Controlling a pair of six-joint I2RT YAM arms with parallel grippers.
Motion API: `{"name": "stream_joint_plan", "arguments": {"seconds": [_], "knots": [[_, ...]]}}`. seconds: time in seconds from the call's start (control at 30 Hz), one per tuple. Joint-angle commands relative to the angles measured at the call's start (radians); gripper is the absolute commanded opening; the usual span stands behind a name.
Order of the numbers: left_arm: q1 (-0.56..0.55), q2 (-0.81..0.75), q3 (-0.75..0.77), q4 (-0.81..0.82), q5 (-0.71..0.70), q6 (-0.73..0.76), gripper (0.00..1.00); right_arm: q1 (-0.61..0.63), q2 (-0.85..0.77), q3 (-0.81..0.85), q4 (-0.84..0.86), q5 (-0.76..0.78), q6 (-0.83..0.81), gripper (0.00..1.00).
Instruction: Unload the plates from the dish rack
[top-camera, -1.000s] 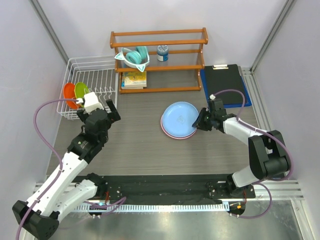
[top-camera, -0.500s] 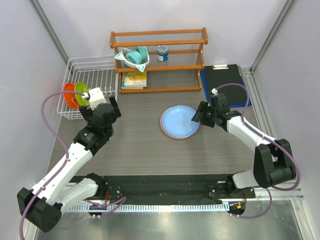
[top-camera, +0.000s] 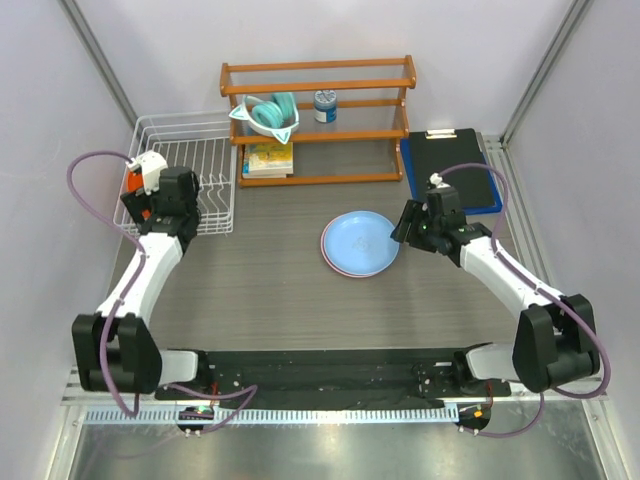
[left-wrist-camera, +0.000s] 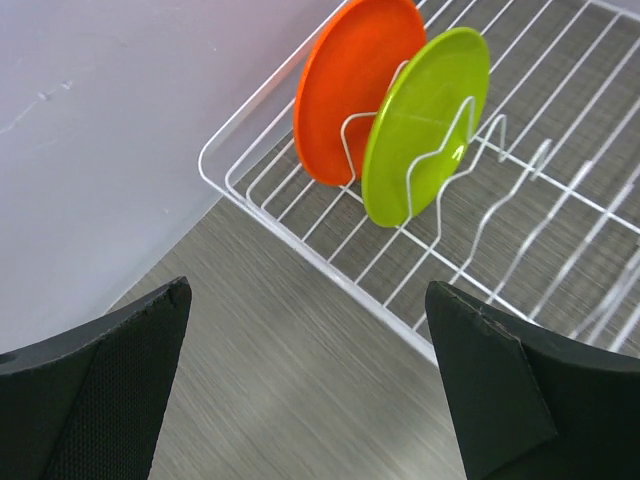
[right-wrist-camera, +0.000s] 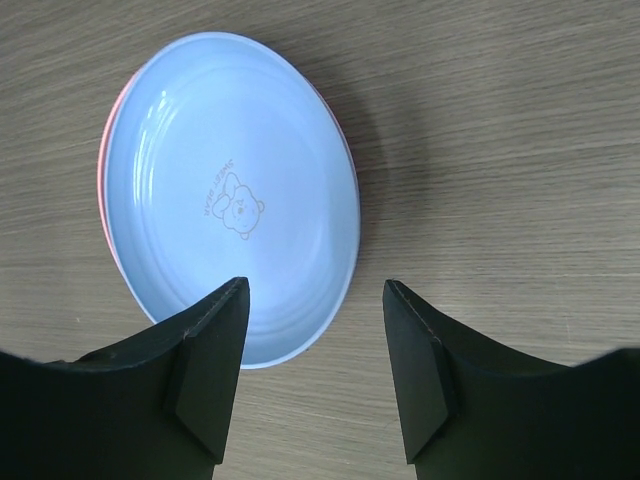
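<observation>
The white wire dish rack stands at the back left. An orange plate and a lime green plate stand upright between the tines at its left end. My left gripper hangs open above the rack's near left corner, a little short of both plates, and hides most of them from above. Only a bit of the orange plate shows there. The light blue plate lies flat on the pink plate in mid-table. My right gripper is open just over the blue plate's right rim, holding nothing.
An orange-brown wooden shelf at the back holds a teal eared bowl, a small can and books. A black clipboard on a blue mat lies at the back right. Grey walls close in left and right.
My right gripper has opened, let go of the light blue plate and drawn back slightly. My left arm has swung left and back to the rack's left end.
</observation>
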Motion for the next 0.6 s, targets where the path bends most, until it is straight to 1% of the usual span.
{"name": "stream_joint_plan", "arguments": {"seconds": [0.0, 0.1, 0.13, 0.17, 0.4, 0.57], "knots": [[0.065, 0.103, 0.087, 0.107, 0.052, 0.002, 0.99, -0.002, 0.045, 0.011, 0.034, -0.017, -0.018, 0.61], [0.091, 0.178, 0.131, 0.121, 0.085, -0.009, 0.99, -0.002, 0.071, 0.006, 0.066, -0.032, -0.014, 0.62], [0.091, 0.192, 0.14, 0.157, 0.102, 0.005, 0.99, -0.002, 0.08, 0.006, 0.077, -0.035, -0.017, 0.61], [0.124, 0.227, 0.151, 0.162, 0.108, 0.008, 0.99, -0.002, 0.103, 0.015, 0.079, -0.038, -0.017, 0.61], [0.189, 0.373, 0.257, 0.165, 0.143, 0.013, 0.99, -0.002, 0.214, 0.053, 0.109, -0.054, -0.032, 0.62], [0.209, 0.448, 0.315, 0.149, 0.17, 0.017, 0.92, -0.003, 0.289, 0.087, 0.132, -0.071, -0.035, 0.62]]}}
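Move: The green plate stands in the dish rack about 15 cm ahead of the left hand, 3 cm to its left and some 9 cm lower. The orange plate is about 5 cm left of the green one and 1 cm nearer. From the right hand, the blue plate's middle lies about 11 cm left, 2 cm back and 8 cm below, with the pink plate right under the blue one. Left hand, open, reaches about 9 cm forward, also left, towards the green plate; right sinks 7 cm beside blue plate. ##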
